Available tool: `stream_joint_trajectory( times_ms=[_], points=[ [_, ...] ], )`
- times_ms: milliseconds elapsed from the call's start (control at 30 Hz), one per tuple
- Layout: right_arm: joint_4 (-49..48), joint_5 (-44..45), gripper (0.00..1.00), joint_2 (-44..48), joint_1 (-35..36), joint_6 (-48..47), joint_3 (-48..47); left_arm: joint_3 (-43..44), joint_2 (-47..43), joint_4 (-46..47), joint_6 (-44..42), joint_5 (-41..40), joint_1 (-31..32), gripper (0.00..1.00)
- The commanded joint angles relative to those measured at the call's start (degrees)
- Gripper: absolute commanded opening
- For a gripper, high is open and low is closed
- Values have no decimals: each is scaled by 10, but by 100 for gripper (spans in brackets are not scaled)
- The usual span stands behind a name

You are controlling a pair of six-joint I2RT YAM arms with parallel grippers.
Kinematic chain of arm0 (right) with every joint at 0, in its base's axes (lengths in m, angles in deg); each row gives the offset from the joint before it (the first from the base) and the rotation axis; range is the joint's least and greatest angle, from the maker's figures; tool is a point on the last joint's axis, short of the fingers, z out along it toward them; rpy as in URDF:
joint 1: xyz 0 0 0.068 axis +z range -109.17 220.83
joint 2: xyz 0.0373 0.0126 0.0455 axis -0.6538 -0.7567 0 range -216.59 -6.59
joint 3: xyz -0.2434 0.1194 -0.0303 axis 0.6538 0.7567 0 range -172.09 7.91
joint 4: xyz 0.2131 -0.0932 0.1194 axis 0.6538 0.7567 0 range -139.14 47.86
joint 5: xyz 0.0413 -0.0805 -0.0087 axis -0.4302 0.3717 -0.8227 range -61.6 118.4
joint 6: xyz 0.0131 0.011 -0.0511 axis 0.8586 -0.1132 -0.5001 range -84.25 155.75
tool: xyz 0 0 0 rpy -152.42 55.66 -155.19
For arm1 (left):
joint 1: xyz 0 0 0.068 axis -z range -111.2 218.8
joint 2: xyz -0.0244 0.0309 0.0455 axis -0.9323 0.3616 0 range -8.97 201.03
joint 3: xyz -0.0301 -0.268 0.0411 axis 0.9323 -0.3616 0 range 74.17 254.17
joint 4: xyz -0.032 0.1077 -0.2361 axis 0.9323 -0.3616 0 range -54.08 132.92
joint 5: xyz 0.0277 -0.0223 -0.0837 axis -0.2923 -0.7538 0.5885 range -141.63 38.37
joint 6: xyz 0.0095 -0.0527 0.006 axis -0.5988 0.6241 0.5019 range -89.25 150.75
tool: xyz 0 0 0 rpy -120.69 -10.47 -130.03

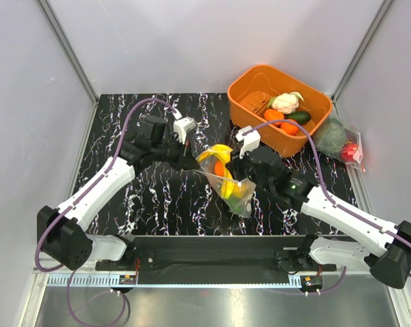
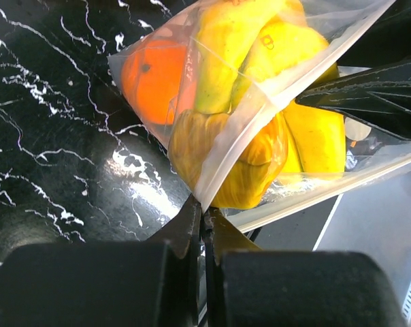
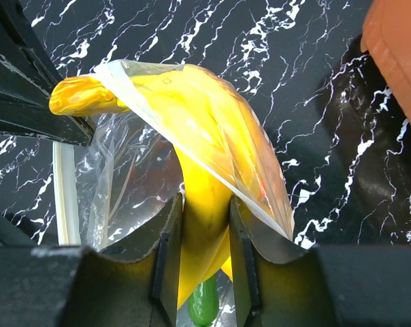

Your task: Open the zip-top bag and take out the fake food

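Note:
The zip-top bag (image 1: 227, 185) hangs above the table between my two grippers. It is clear plastic and holds the fake food: an orange round fruit (image 2: 154, 78), yellow pieces (image 2: 246, 160) and a green piece (image 3: 204, 306). My left gripper (image 1: 194, 160) is shut on the bag's edge strip (image 2: 222, 167); in the left wrist view that gripper (image 2: 205, 212) has its jaws pressed together on the film. My right gripper (image 1: 241, 180) comes in from the other side. In its own view the right gripper (image 3: 205, 204) is shut on a long yellow banana-like piece (image 3: 199, 136), with bag film draped over that piece.
An orange bin (image 1: 313, 95) at the back right holds a white cauliflower (image 1: 285, 103), orange pieces and a dark-green vegetable (image 1: 299, 117). Right of the bin lies another clear bag with a big green ball (image 1: 331, 136). Grey walls enclose the black marbled table (image 1: 124, 143).

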Motion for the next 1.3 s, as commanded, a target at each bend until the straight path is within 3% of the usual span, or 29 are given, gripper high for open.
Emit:
stream_joint_trajectory(
  times_ms=[0,167,233,333,433,567,733,833,1000,1267],
  points=[
    [-151,-126,0,54,23,11,-41,-15,7,60,-30,-44,-8,0],
    [-170,-171,0,14,23,6,-56,-14,-14,88,-11,-18,-8,2],
    [-161,-169,0,-4,23,11,-63,-14,-22,95,-4,-14,-8,12],
    [-162,-156,0,-10,23,16,-62,-19,-38,101,1,-17,-9,40],
    [-157,-141,0,-12,23,18,-62,-30,-52,109,9,-31,-9,47],
    [-158,-113,0,-13,23,31,-55,-42,-51,114,34,-15,-8,48],
    [-149,-96,0,-23,23,39,-46,-79,-101,170,83,-45,-8,61],
    [-132,-93,0,-28,23,30,-46,-51,-128,135,68,-64,-11,68],
    [-113,-101,0,-30,23,22,-46,-11,-135,98,46,-29,-12,72],
    [-122,-123,0,-30,23,29,-23,9,-98,89,28,-36,-13,77]
  ],
)
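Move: The left fingers are shut on the bag's rim; the bananas, already gripped by the right hand, have their middle about 10 cm to the left hand's right, 2 cm nearer the base and 2 cm lower. From the right hand, that middle is 2 cm left, 3 cm back and 3 cm below. The orange sits about 8 cm to the left hand's right, level fore and aft, 4 cm below; the orange bin is about 19 cm right and 20 cm ahead of the right hand, 15 cm lower. Left hand opens wide off the bag's rim, rising about 7 cm; right carries its bananas 5 cm left. ##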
